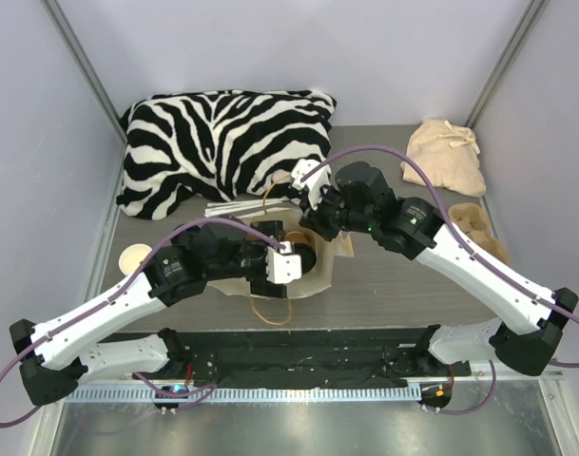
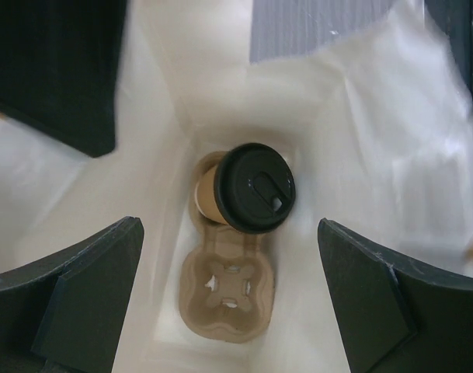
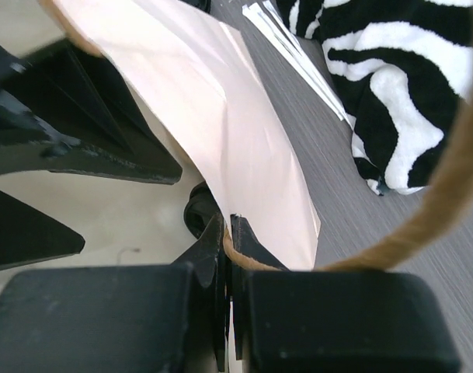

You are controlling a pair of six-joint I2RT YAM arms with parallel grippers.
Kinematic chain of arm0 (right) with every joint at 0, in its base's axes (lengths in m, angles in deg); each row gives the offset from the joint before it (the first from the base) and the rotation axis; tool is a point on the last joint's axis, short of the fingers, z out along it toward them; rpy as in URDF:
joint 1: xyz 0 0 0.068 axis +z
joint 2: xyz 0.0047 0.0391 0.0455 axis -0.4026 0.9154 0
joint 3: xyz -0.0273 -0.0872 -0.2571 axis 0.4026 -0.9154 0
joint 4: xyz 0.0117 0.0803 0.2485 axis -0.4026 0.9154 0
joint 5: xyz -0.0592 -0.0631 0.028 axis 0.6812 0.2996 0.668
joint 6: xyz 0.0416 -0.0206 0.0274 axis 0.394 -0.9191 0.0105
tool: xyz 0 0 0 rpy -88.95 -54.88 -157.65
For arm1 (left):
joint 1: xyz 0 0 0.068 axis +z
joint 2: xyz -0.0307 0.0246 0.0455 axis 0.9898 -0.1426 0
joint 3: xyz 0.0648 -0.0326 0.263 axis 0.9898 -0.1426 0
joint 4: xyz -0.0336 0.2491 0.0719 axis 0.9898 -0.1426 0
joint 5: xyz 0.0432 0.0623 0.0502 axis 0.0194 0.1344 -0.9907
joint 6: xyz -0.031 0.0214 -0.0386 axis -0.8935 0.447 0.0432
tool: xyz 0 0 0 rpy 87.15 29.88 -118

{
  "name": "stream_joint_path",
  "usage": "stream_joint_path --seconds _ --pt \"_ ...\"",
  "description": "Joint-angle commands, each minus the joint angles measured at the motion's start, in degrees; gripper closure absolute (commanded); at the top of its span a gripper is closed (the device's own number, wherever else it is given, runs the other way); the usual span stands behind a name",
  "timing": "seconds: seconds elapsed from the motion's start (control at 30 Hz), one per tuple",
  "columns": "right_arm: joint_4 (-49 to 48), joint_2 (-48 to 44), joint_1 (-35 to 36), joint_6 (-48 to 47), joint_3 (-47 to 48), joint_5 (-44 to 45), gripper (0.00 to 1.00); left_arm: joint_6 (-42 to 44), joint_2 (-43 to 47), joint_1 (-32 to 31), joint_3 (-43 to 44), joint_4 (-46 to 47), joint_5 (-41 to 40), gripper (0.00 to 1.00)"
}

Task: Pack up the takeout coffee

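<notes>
The takeout coffee [image 2: 208, 196], a brown paper cup with a black lid [image 2: 258, 187] on it, stands in the far socket of a cardboard carrier [image 2: 228, 291] at the bottom of a white paper bag [image 2: 353, 155]. My left gripper [image 2: 228, 227] is open above the bag's mouth, its fingers [image 2: 88, 295] wide apart and holding nothing. In the top view it [image 1: 294, 261] hides only part of the cup. My right gripper [image 3: 229, 233] is shut on the bag's rim where the brown cord handle [image 3: 422, 225] meets it; in the top view it [image 1: 308, 224] is at the bag's far side.
A zebra-striped pillow [image 1: 222, 142] lies at the back. White strips [image 1: 237, 207] lie in front of it. A brown cup with a white top [image 1: 134, 256] stands at the left. A beige cloth pouch [image 1: 446, 157] and another cardboard carrier [image 1: 474, 228] are at the right.
</notes>
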Motion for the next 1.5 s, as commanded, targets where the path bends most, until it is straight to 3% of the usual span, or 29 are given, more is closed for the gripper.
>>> stream_joint_path --seconds 0.0,0.33,0.77,1.23,1.47 --pt "2.38 1.56 -2.44 0.46 3.97 0.43 0.99 -2.53 -0.75 0.23 5.02 2.85 -1.87 0.0" --pt "7.31 6.83 -14.03 0.37 8.2 -6.87 0.99 -8.07 -4.7 3.3 11.87 4.52 -4.68 0.0" --pt "9.77 12.55 -27.58 -7.01 11.98 -10.04 0.99 -16.51 -13.66 10.96 23.74 7.95 -5.83 0.0" --pt "10.83 12.9 -28.2 -6.14 14.71 -13.47 0.99 -24.94 -24.47 11.49 31.13 13.04 -19.43 0.0" --pt "10.74 12.9 -28.2 -5.87 13.3 -13.21 0.99 -31.88 -24.57 11.49 31.3 21.66 -18.39 0.0"
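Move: The far handle's left foot on the paper bag's rim lies about 10 cm ahead of the left hand, 2 cm to its left and 2 cm above. The coffee cup, deep in the bag, is some 6 cm ahead, 5 cm to the right and 17 cm below that hand. The rim corner pinched by the right gripper is right at that gripper's pads; from there the handle's left foot is roughly 4 cm ahead, 8 cm left and 3 cm lower. Keep the right gripper shut on the bag's rim at the handle's root and drag the bag forward and to the right, about 16 cm, then hold almost still. Bring the left gripper, wide open, up out of the bag's mouth and forward after the bag's far rim, turning it some 35 degrees counter-clockwise and rolling its left side down, to hover over the rim. ##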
